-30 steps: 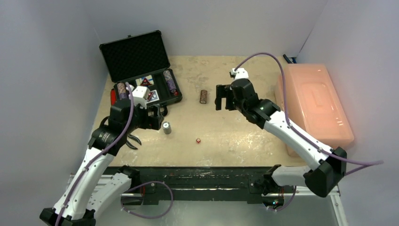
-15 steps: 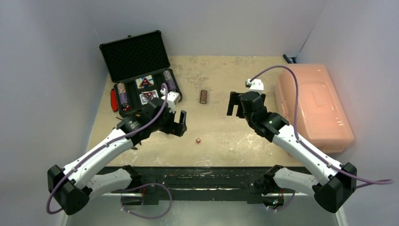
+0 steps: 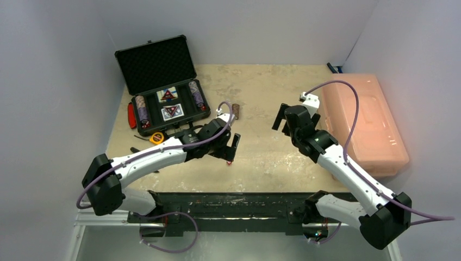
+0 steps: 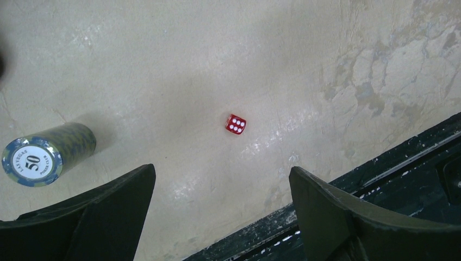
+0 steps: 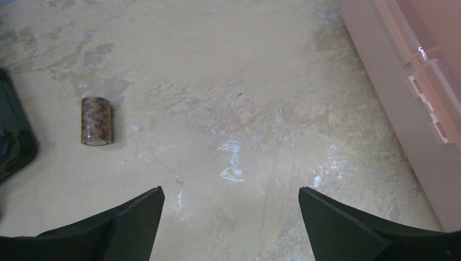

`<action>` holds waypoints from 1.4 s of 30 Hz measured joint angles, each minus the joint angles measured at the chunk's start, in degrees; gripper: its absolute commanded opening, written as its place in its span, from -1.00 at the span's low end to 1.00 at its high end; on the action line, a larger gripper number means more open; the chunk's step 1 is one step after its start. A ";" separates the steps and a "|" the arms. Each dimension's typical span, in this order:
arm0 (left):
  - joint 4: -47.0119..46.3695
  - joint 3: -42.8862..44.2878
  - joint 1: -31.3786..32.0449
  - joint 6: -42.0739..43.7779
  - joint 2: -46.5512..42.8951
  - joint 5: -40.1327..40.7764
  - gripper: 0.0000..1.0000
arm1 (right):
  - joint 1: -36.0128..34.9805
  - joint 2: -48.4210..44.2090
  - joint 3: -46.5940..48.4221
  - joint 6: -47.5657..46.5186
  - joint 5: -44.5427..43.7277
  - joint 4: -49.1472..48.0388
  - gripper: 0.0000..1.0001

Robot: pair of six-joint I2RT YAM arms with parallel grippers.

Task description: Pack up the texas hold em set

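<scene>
The black case (image 3: 169,106) lies open at the back left, its lid (image 3: 155,62) upright. In its foam sit two chip stacks (image 3: 194,93) and two card decks (image 3: 172,112). A brown chip stack (image 3: 235,110) (image 5: 96,120) lies on its side on the table. A red die (image 4: 235,124) (image 3: 229,162) rests near the front edge. My left gripper (image 3: 231,149) (image 4: 223,169) hangs open just above the die, touching nothing. A blue "50" chip stack (image 4: 41,157) lies left of it. My right gripper (image 3: 282,117) (image 5: 231,190) hovers open and empty over bare table.
A translucent pink bin (image 3: 361,119) (image 5: 418,103) fills the right side. A yellow tape measure (image 3: 157,137) and black-handled pliers (image 3: 136,151) lie in front of the case. A red object (image 3: 130,115) sits at the case's left side. The table's front rail (image 4: 380,179) is close in front of the die.
My left arm has swung right from beside the case to over the red die, still open. My right arm has drawn back to the right, away from the brown chip stack.
</scene>
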State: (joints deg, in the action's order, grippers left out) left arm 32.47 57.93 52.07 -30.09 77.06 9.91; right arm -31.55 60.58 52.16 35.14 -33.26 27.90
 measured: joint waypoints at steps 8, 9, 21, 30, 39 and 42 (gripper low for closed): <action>0.04 4.31 2.56 -4.46 7.82 4.72 0.73 | 3.48 -0.42 -2.01 1.01 1.55 1.97 0.98; 0.15 4.39 2.80 -5.01 8.33 5.03 0.71 | 3.52 -0.63 -2.12 1.09 1.70 2.19 0.98; 1.44 6.60 5.25 -9.42 13.97 7.91 0.31 | 3.93 -1.75 -2.60 1.60 3.21 2.62 0.98; 1.53 6.60 5.29 -11.50 18.27 8.48 0.08 | 3.98 -1.75 -2.69 1.99 4.31 3.02 0.98; 1.05 6.60 5.29 -12.81 21.14 8.26 -0.13 | 3.98 -1.40 -2.69 1.97 5.70 3.02 0.98; 0.98 6.60 5.29 -12.81 22.27 8.11 -0.14 | 3.98 -0.52 -2.69 1.97 5.95 2.99 0.98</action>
State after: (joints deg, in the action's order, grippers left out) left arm 33.45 64.53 57.36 -42.89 99.33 18.02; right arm -27.57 60.05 49.47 37.10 -27.31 30.89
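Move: The red die lies on the table about 4 cm to the right of the left hand, 1 cm ahead and some 11 cm below. The upright grey-green chip stack stands roughly 5 cm ahead of that hand and 9 cm to its left, and the brown chip stack lies about 21 cm ahead and 6 cm to its right, both around 9 cm lower. From the right hand, the die is some 21 cm to the left, 8 cm back and 18 cm down. Over the red die the left hand comes down about 9 cm, after first easing some 3 cm to the right; its fingers tip steeper towards the table and narrow from almost wide open to under half, straddling the die without visibly touching it. The empty right hand sinks about 3 cm, fingers still wide open. ##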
